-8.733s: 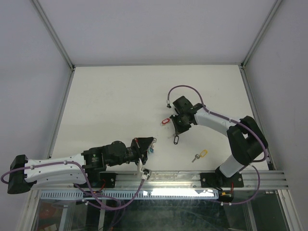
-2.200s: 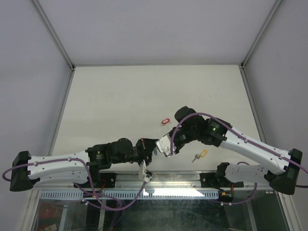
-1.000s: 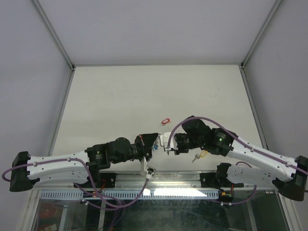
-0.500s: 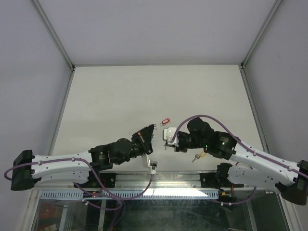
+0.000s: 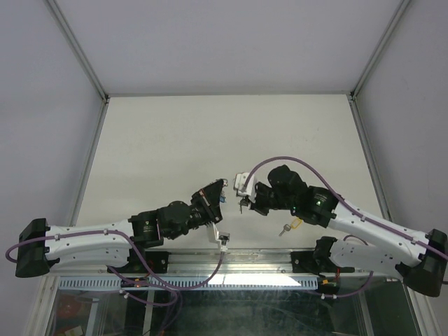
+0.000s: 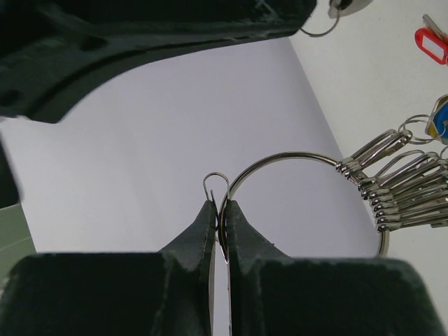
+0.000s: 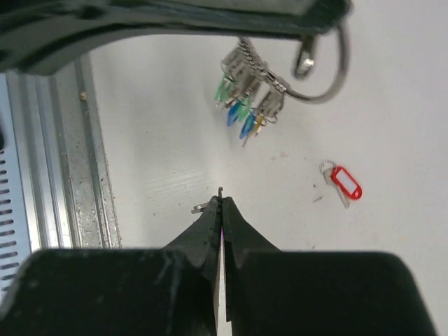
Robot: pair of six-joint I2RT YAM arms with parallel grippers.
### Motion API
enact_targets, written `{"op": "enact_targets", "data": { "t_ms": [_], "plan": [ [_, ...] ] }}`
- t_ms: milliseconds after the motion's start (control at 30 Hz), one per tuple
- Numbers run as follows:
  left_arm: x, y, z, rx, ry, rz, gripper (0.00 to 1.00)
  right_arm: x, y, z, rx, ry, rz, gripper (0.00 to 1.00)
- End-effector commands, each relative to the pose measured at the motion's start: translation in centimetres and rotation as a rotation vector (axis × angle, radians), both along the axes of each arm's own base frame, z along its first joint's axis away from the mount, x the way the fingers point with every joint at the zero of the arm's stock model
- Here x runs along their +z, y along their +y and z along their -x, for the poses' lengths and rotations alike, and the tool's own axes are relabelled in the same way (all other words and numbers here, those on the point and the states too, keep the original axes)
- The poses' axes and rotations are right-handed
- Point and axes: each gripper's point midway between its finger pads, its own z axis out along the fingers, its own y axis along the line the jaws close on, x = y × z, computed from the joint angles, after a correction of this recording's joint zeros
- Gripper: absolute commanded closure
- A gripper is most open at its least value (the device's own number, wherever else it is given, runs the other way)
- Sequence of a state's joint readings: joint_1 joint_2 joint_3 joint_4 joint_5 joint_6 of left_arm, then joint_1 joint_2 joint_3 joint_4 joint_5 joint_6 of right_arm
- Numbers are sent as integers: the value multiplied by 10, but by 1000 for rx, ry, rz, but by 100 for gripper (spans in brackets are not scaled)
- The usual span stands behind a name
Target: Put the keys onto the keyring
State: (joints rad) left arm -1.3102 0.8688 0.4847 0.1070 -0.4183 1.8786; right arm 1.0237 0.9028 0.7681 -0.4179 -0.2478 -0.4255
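Note:
My left gripper (image 5: 220, 190) (image 6: 220, 207) is shut on the wire of the keyring (image 6: 294, 155) (image 7: 340, 75), holding it up off the white table. Several keys (image 7: 241, 106) with green and blue heads hang from it on small metal loops (image 6: 395, 196). My right gripper (image 5: 241, 204) (image 7: 220, 199) hovers just right of the ring and is shut on a small key, whose silver tip (image 7: 202, 206) pokes out to the left of the pads. The two grippers are a short gap apart.
A red-tagged key (image 7: 344, 183) (image 6: 434, 43) lies on the table beyond the grippers. A yellow-headed key (image 5: 292, 225) lies under the right arm. The metal rail (image 5: 280, 262) (image 7: 42, 175) runs along the near edge.
Over the last few seconds both grippers lifted and the left one moved away from the rail towards mid-table. The right wrist now covers the red-tagged key in the top view. Both grips are unchanged.

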Motion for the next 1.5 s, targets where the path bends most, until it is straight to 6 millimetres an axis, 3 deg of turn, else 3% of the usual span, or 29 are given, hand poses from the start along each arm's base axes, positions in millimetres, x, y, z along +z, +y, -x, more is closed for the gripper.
{"op": "enact_targets", "data": {
  "t_ms": [0, 133, 300, 500, 567, 633, 700, 867, 967, 1133, 1233, 1467],
  "plan": [
    [40, 0, 4, -7, 43, 209, 100, 15, 2, -34, -264, 156, -32, 100],
    [33, 3, 1, 20, 74, 224, 100, -13, -2, -31, -416, 445, 31, 100],
    [35, 4, 1, 24, 109, 271, 100, -50, -5, -16, -563, 676, 85, 100],
    [49, 6, 6, 3, 213, 408, 100, -88, -22, -16, -737, 742, 173, 99],
    [50, 6, 7, -1, 233, 433, 100, -89, -25, -24, -774, 710, 168, 88],
    [51, 6, 8, -6, 255, 455, 100, -76, -23, -35, -774, 651, 118, 71],
    [52, 3, 10, -20, 285, 480, 100, -53, -22, -49, -780, 570, 38, 62],
    [59, -6, 16, -62, 396, 575, 100, 31, -18, -68, -710, 382, -224, 60],
    [72, -12, 21, -95, 499, 678, 100, 83, -21, -69, -679, 310, -378, 57],
    [90, -22, 26, -117, 692, 822, 100, 147, -21, -64, -655, 318, -492, 55],
    [102, -27, 30, -144, 781, 902, 100, 168, -16, -58, -649, 381, -486, 53],
    [126, -34, 39, -206, 976, 1081, 100, 183, -8, -42, -632, 518, -402, 49]
  ]
}}
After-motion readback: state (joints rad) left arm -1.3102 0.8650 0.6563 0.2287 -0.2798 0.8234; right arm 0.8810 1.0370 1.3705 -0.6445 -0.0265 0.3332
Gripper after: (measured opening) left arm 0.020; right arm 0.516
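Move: Just 1 cm ahead of the right hand, 5 cm to its right and some 17 cm below is the bare table spot where its black-fob key will go. The keyring, held by the left hand, is about 6 cm left and 3 cm ahead of the right hand, near its height. The red tag lies roughly 15 cm straight ahead on the table, the yellow tag 16 cm right and 2 cm back. From the left hand, the spot is about 14 cm right, 4 cm back, 21 cm down. Backing out of the try at the keyring, the right hand swings first forward, then down and slightly right, sinking about 10 cm as its fingers tip steeply downward. There they open about halfway and let go of the black-fob key, and the hand climbs nearly 30 cm, easing forward. The left keeps its pinch on the keyring, rolls some 70 degrees counter-clockwise seen from behind the hand, and lifts late. ##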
